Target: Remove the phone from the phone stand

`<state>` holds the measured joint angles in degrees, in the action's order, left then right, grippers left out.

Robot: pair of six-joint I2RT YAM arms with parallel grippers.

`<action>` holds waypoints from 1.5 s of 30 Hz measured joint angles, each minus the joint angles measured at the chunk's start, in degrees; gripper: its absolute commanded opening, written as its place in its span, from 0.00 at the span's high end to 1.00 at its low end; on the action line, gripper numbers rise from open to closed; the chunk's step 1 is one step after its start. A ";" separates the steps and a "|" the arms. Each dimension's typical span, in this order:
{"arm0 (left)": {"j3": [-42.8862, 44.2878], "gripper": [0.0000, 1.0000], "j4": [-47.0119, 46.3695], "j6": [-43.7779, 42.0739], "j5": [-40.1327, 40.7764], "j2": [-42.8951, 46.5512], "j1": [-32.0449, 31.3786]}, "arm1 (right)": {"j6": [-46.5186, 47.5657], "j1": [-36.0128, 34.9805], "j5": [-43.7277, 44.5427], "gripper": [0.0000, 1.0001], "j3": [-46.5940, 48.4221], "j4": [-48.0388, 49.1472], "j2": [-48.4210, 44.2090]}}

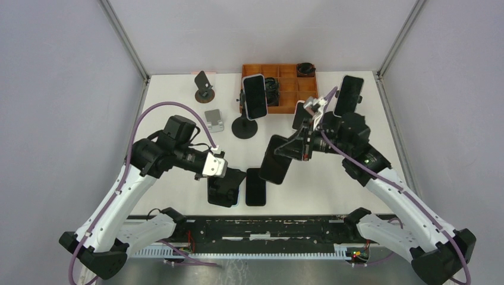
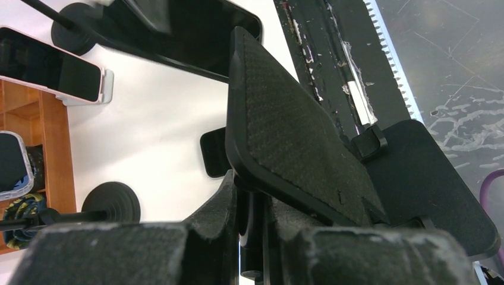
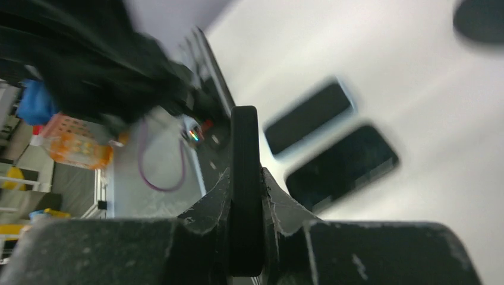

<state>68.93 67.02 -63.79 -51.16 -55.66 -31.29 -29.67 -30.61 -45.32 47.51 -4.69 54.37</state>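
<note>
My right gripper (image 1: 295,148) is shut on a black phone (image 1: 274,160) and holds it tilted above the table's middle. In the right wrist view the phone (image 3: 244,148) stands edge-on between the fingers (image 3: 208,202). My left gripper (image 1: 229,177) is shut on the stem of a black phone stand (image 1: 222,191) near the front edge. In the left wrist view the stand's textured plate (image 2: 291,136) rises bare over the fingers (image 2: 220,208), and its base (image 2: 428,178) lies to the right. Phone and stand are apart.
Another black phone (image 1: 255,186) lies flat beside the stand. A phone on a round-based stand (image 1: 255,98) stands at the back centre and another (image 1: 349,95) at the back right. There is also an orange tray (image 1: 285,71), a small empty stand (image 1: 204,86) and a grey block (image 1: 214,120).
</note>
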 measured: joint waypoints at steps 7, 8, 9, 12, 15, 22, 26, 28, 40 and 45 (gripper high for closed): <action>0.96 0.98 0.37 -0.63 0.13 0.00 0.00 | 5.42 0.63 3.02 1.00 -12.55 -7.89 11.82; 1.07 0.98 0.42 -0.63 0.13 0.00 0.00 | 5.95 0.63 3.08 1.00 -12.57 -8.15 13.27; 1.11 0.98 0.39 -0.63 0.13 0.00 0.00 | 6.73 0.63 3.08 1.00 -12.55 -7.85 14.86; 1.16 0.98 0.44 -0.63 0.15 0.00 0.00 | 8.61 0.63 3.23 1.00 -12.20 -6.95 19.26; 1.16 0.98 0.44 -0.63 0.17 0.00 0.00 | 9.03 0.63 3.34 1.00 -11.50 -5.20 24.11; 1.20 0.98 0.44 -0.66 0.20 0.00 0.00 | 6.93 1.16 0.04 1.00 -10.01 -0.76 31.34; 1.20 0.98 0.46 -0.68 0.20 0.00 0.00 | 4.96 2.27 -1.36 0.99 -9.40 1.62 35.52; 1.20 0.98 0.46 -0.70 0.20 0.00 0.00 | 3.67 2.95 -1.64 0.97 -9.35 2.47 37.27; 1.18 0.98 0.28 -1.92 0.20 0.00 0.00 | -1.11 3.63 2.60 0.64 -9.51 6.73 40.28; 0.98 0.98 -1.20 -1.92 0.20 0.39 0.00 | -0.55 4.02 11.47 0.44 -9.70 10.82 39.32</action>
<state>69.91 65.82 -65.71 -50.96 -55.27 -31.29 -30.22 -26.59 -33.85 37.80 6.13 93.69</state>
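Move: Some 28 cm below the right hand, which already pinches the black phone, is the bare table spot the phone goes to, about 1 cm back and 1 cm to the right. The middle black phone lies some 8 cm to this hand's left and 2 cm back, and the light-blue phone 18 cm left and 2 cm back, both also 28 cm down. From the left hand the spot is roughly 19 cm right, 5 cm ahead and 26 cm below. Lowering the held phone fast and then ever more slowly, the right hand sinks some 25 cm to the table beside the middle black phone, rolling about 45 degrees so that the fingers tip down and the phone comes flat. Only near the end do the fingers open partway and draw forward about 4 cm at the phone's far end, while the left hand keeps hold of the black stand. ##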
